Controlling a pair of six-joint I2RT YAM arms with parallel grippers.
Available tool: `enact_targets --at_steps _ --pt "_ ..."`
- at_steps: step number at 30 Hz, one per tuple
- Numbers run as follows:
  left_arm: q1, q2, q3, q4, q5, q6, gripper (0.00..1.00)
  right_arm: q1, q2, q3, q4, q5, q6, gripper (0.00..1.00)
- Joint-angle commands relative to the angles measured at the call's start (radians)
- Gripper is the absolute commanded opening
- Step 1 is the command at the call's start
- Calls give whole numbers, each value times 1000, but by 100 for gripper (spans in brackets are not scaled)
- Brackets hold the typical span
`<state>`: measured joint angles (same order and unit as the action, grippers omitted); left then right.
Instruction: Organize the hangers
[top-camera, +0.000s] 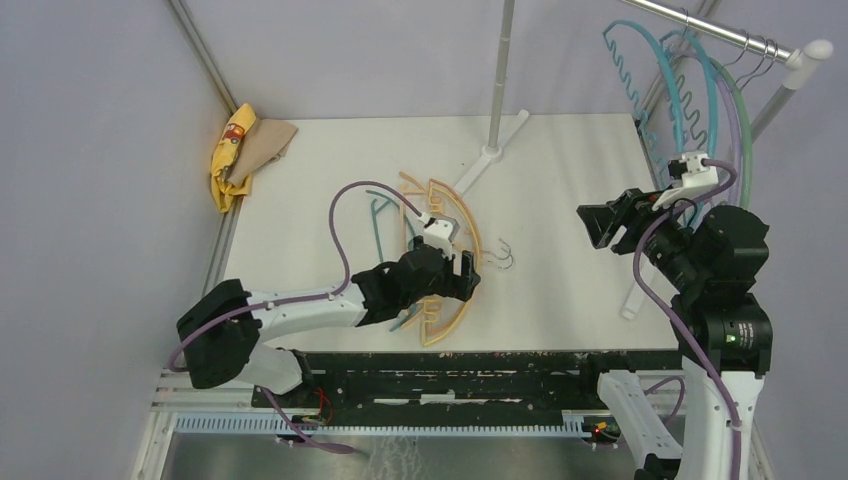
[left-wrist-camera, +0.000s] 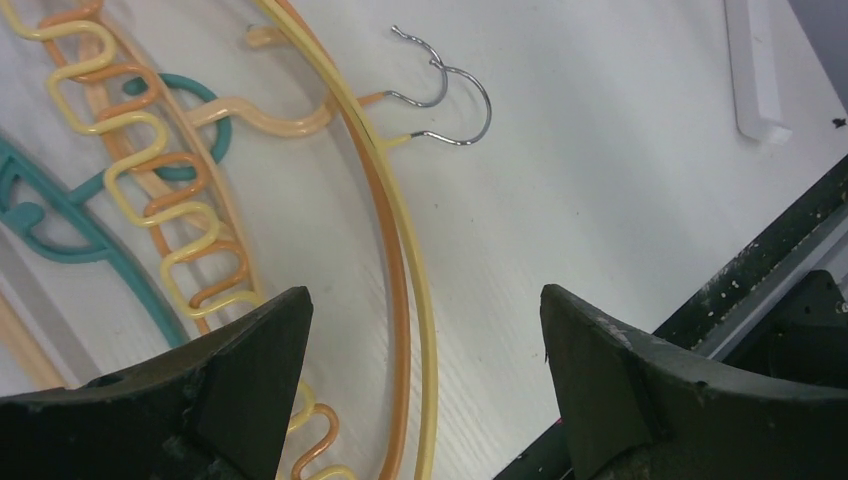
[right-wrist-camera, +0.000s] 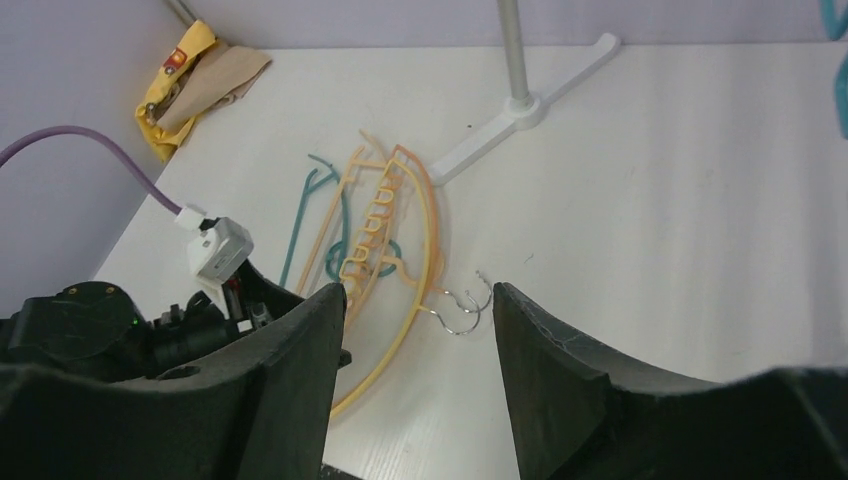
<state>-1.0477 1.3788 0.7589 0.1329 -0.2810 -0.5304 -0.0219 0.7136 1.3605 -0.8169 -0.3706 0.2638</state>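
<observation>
Several hangers lie piled in the middle of the table: a pale yellow one (top-camera: 447, 330) and a tan-orange one (top-camera: 432, 192) with wavy edges, plus a teal one (top-camera: 379, 226). Their metal hooks (top-camera: 503, 258) point right. My left gripper (top-camera: 466, 276) hovers low over the pile, open. In its wrist view the yellow arc (left-wrist-camera: 418, 270) and orange arc (left-wrist-camera: 398, 300) run between its fingers, untouched. Teal (top-camera: 665, 80), lilac (top-camera: 731, 120) and pale green (top-camera: 746, 125) hangers hang on the rail (top-camera: 720, 30). My right gripper (top-camera: 600, 222) is raised to the right of the pile, open and empty.
A yellow-and-tan cloth (top-camera: 245, 150) lies at the table's back left corner. The rack's upright pole (top-camera: 503, 70) and white foot (top-camera: 490, 155) stand behind the pile; another white foot (top-camera: 635, 300) lies near the right arm. The dark front edge (left-wrist-camera: 760, 270) runs close to the left gripper.
</observation>
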Motion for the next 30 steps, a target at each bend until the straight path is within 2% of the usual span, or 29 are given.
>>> enact_targets --at_steps 1,6,12,23,26,30 --pt "-33 90 47 20 -25 58 87 -3 -12 -27 44 -97 -6 64" --pt "-34 224 88 33 -12 67 75 -3 -24 -63 45 -120 1 65" --pt "-38 338 162 62 -50 94 75 -2 -31 -95 45 -131 1 65" --pt "-37 506 333 18 -64 135 71 0 -27 -142 69 -120 10 65" --pt "-37 525 336 12 -74 133 66 2 -27 -147 68 -116 8 65" --pt "-35 540 323 5 -98 132 51 2 -30 -157 68 -117 12 65"
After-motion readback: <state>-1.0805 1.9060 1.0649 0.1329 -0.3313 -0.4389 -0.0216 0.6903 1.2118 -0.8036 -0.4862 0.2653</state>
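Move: The yellow hanger lies on top of the orange one; its curved bar, just nearer than the hook neck, is about 4 cm ahead of the left hand, 5 cm to its right and 11 cm below. The two wire hooks stand some 6 cm farther out and 7 cm right of that bar spot; the teal hanger is roughly 10 cm ahead and 13 cm left of the hand. From the right hand the bar lies about 8 cm ahead, 11 cm left and 38 cm below. Bring the left gripper down about 9 cm towards the curved bar, then ease it some 5 cm right and forward and sink the last centimetre, rolling its left side up about 15 degrees, so that the fingertips straddle the yellow bar just short of the neck; narrow the fingers to a little over half open. Lower the empty right hand about 5 cm, drifting slightly left. ##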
